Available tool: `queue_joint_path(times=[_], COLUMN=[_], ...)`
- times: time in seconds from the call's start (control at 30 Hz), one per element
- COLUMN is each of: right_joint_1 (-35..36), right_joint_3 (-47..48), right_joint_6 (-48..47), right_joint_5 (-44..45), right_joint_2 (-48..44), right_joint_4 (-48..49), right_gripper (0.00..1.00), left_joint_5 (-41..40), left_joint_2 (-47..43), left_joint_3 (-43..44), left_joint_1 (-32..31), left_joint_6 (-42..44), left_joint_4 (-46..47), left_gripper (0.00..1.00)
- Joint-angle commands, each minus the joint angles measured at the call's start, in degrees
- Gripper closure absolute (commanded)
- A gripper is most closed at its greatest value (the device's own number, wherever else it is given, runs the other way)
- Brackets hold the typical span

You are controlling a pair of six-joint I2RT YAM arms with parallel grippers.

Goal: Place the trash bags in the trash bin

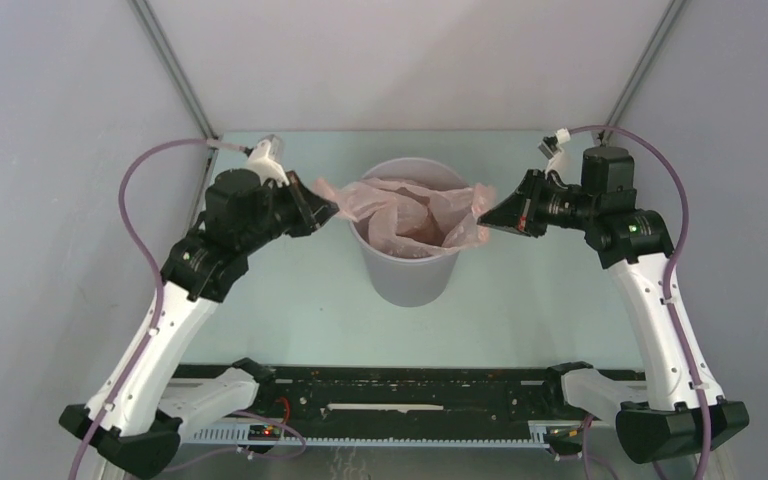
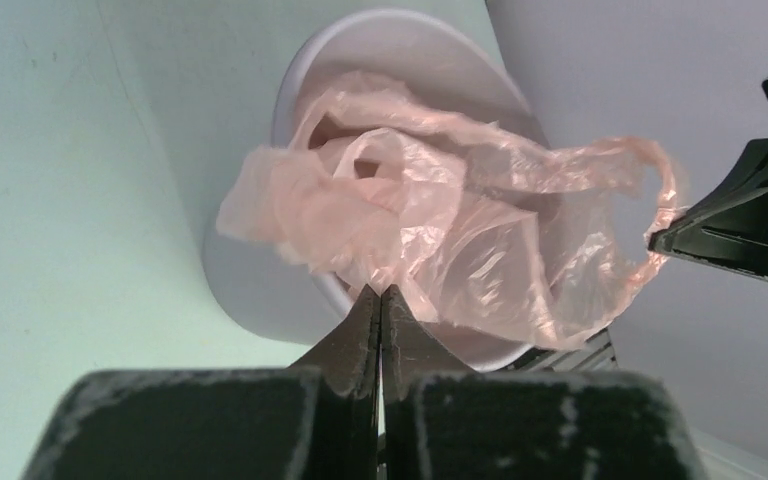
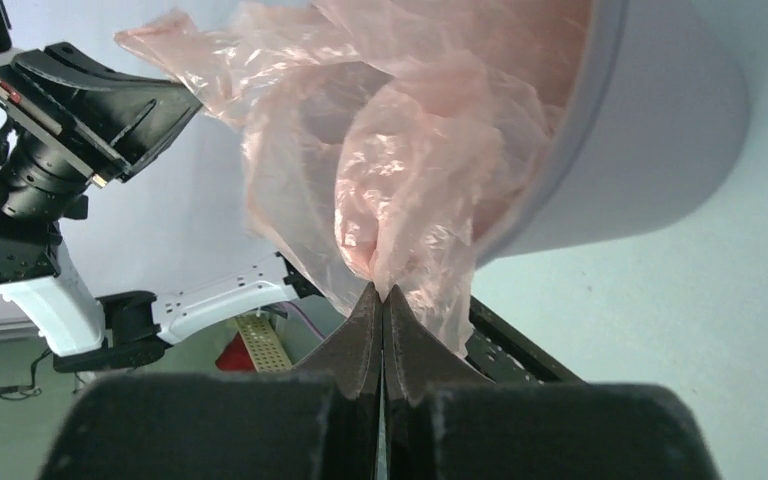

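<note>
The round grey trash bin (image 1: 407,275) stands upright in the middle of the table. A pale-pink translucent trash bag (image 1: 412,212) is bunched in its mouth and spreads past the rim on both sides. My left gripper (image 1: 334,210) is at the bin's left rim, and its jaws (image 2: 381,292) are shut with the bag's film (image 2: 440,220) pinched at their tips. My right gripper (image 1: 484,214) is at the right rim, shut on the bag's other edge (image 3: 410,150), tips (image 3: 382,292) pressed together. The bin wall (image 3: 650,130) lies just beyond.
Grey walls enclose the table on the left, back and right. A black rail (image 1: 390,385) with the arm bases runs along the near edge. The opposite arm shows in each wrist view: my right gripper (image 2: 660,238) and my left gripper (image 3: 195,100).
</note>
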Motion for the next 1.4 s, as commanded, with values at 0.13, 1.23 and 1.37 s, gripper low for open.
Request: queue_joint_path(times=[0.13, 1.23, 1.37], right_joint_1=[-0.65, -4.19, -5.14], right_joint_3=[0.15, -1.56, -2.56], right_joint_6=[-7.83, -15.44, -15.21], right_joint_5=[6.6, 23.58, 23.88], right_joint_2=[-0.49, -1.12, 0.24], right_joint_4=[-10.3, -21.86, -20.0], right_gripper=[1.0, 1.0, 1.0], left_joint_5=[7.91, 2.1, 3.75], left_joint_2=[-9.39, -12.86, -10.84], left_joint_3=[-18.72, -15.06, -16.26], left_joint_1=[6.42, 14.84, 15.02], left_joint_6=[-10.4, 1.47, 1.08], left_joint_4=[10.03, -11.17, -7.02], left_gripper=[1.0, 1.0, 1.0])
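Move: The trash bin's middle is about 17 cm to my left hand's right, some 4 cm ahead and roughly 20 cm below. From my right hand it is about 17 cm left, 6 cm ahead and roughly 19 cm below. The loose bulk of the trash bag sits in the bin's mouth: from my left hand about 18 cm right, 2 cm ahead and 8 cm down; from my right, 16 cm left, 4 cm ahead and 7 cm down. I pull the bag's mouth apart across the bin, each hand keeping its pinch on the edge. My left drops sharply beside the bin, then draws outward to the left and slightly back, ending about 11 cm lower with its fingers tipped down. My right sinks steadily some 9 cm while drawing right, away from the bin, its fingertips tilting down about 25 degrees. ##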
